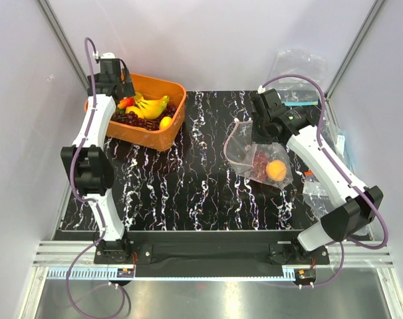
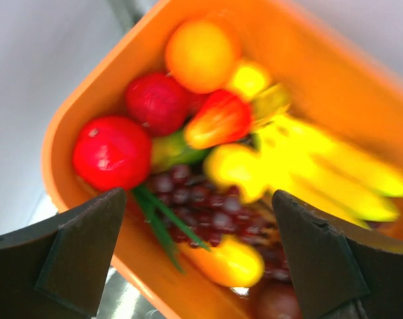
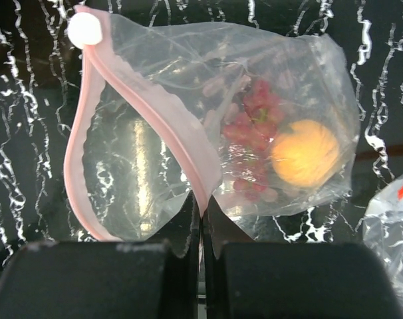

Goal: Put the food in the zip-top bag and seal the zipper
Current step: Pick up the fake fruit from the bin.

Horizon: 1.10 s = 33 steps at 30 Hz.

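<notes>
My left gripper point(image 2: 196, 203) hangs open over the orange basket point(image 1: 163, 138), nothing between its fingers. Below it lie two red round fruits point(image 2: 112, 151), an orange point(image 2: 201, 53), yellow bananas point(image 2: 334, 166) and dark grapes point(image 2: 201, 206). The clear zip-top bag point(image 3: 148, 179) lies on the black marbled table right of centre. My right gripper point(image 3: 200, 199) is shut on its pink zipper point(image 3: 178, 126), holding one lip up so the mouth gapes. Inside the bag sit an orange-yellow round fruit point(image 3: 304, 153) and a red berry cluster point(image 3: 251, 126).
More clear bags lie crumpled at the back right point(image 1: 298, 66) and beside the right arm point(image 1: 320, 189), one with a teal strip point(image 1: 300, 103). A white slider knob point(image 3: 85, 28) sits at the zipper's far end. Frame posts stand at both back corners.
</notes>
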Tool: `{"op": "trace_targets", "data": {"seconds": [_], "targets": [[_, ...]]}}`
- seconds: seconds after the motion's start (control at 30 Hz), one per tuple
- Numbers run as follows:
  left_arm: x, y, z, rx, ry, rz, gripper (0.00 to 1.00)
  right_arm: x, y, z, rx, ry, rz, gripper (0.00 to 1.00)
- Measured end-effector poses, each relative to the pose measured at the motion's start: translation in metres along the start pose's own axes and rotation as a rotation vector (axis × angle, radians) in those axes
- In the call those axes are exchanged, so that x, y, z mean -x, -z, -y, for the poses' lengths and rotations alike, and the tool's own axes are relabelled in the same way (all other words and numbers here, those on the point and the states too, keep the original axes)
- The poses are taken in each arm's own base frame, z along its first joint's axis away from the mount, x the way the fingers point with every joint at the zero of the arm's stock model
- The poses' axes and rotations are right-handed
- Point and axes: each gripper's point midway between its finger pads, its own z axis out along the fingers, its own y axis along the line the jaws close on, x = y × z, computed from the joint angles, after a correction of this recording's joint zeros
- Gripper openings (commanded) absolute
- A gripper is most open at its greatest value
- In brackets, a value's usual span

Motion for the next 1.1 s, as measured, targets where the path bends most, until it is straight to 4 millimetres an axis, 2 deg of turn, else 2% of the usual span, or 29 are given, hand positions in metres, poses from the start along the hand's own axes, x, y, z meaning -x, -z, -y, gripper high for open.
{"op": "trace_targets", "data": {"seconds": [0.1, 0.2, 0.43, 0.57, 0.67, 0.77, 0.9, 0.93, 0.97, 1.0, 1.1], "targets": [[-0.021, -0.015, -0.015, 0.086, -0.073, -0.055, 0.99, 0.0, -0.002, -0.005, 0.026, -0.001, -0.002, 0.0], [-0.026, -0.02, -0.029, 0.164, -0.13, -0.074, 0.99, -0.003, -0.008, -0.009, 0.039, 0.004, -0.015, 0.0], [-0.017, -0.032, -0.044, 0.262, -0.243, -0.061, 0.99, -0.022, -0.029, -0.008, 0.027, 0.028, -0.079, 0.0], [-0.014, -0.056, -0.046, 0.302, -0.311, -0.07, 0.99, -0.03, -0.036, -0.01, 0.036, 0.036, -0.11, 0.0], [-0.032, -0.076, -0.052, 0.331, -0.362, -0.121, 0.99, -0.033, -0.038, -0.014, 0.05, 0.04, -0.127, 0.0], [-0.054, -0.087, -0.061, 0.346, -0.39, -0.186, 0.99, -0.034, -0.039, -0.014, 0.053, 0.04, -0.133, 0.0], [-0.063, -0.091, -0.072, 0.358, -0.391, -0.215, 0.99, -0.035, -0.039, -0.015, 0.056, 0.04, -0.135, 0.0], [-0.063, -0.092, -0.073, 0.357, -0.388, -0.214, 0.98, -0.035, -0.039, -0.015, 0.057, 0.04, -0.137, 0.0], [-0.064, -0.092, -0.074, 0.357, -0.386, -0.218, 0.91, -0.035, -0.039, -0.015, 0.058, 0.04, -0.137, 0.0], [-0.065, -0.093, -0.075, 0.358, -0.381, -0.221, 0.77, -0.035, -0.039, -0.015, 0.058, 0.039, -0.137, 0.0], [-0.07, -0.095, -0.077, 0.356, -0.372, -0.236, 0.65, -0.035, -0.04, -0.015, 0.057, 0.037, -0.138, 0.0]]}}
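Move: The smooth red fruit, in the bin's left corner, lies about 9 cm to the left of my left hand, some 2 cm ahead and 12 cm below. Around it at similar depth, counted from the same hand, are the wrinkled red fruit (6 cm ahead, 6 cm left), the orange (11 cm ahead, 3 cm left) and the dark grapes (1 cm back, 1 cm right, a little lower). From my right hand the smooth red fruit is roughly 58 cm left and 23 cm ahead. I bring my left hand down about 11 cm and left about 9 cm into the bin's corner, fingers wide, rolling its left side up and tipping it further down, some 20 degrees each. Only with the fingers astride the smooth red fruit do I start closing, pads meeting its sides. My right hand keeps its pinch on the bag's rim and lowers it about 5 cm. ##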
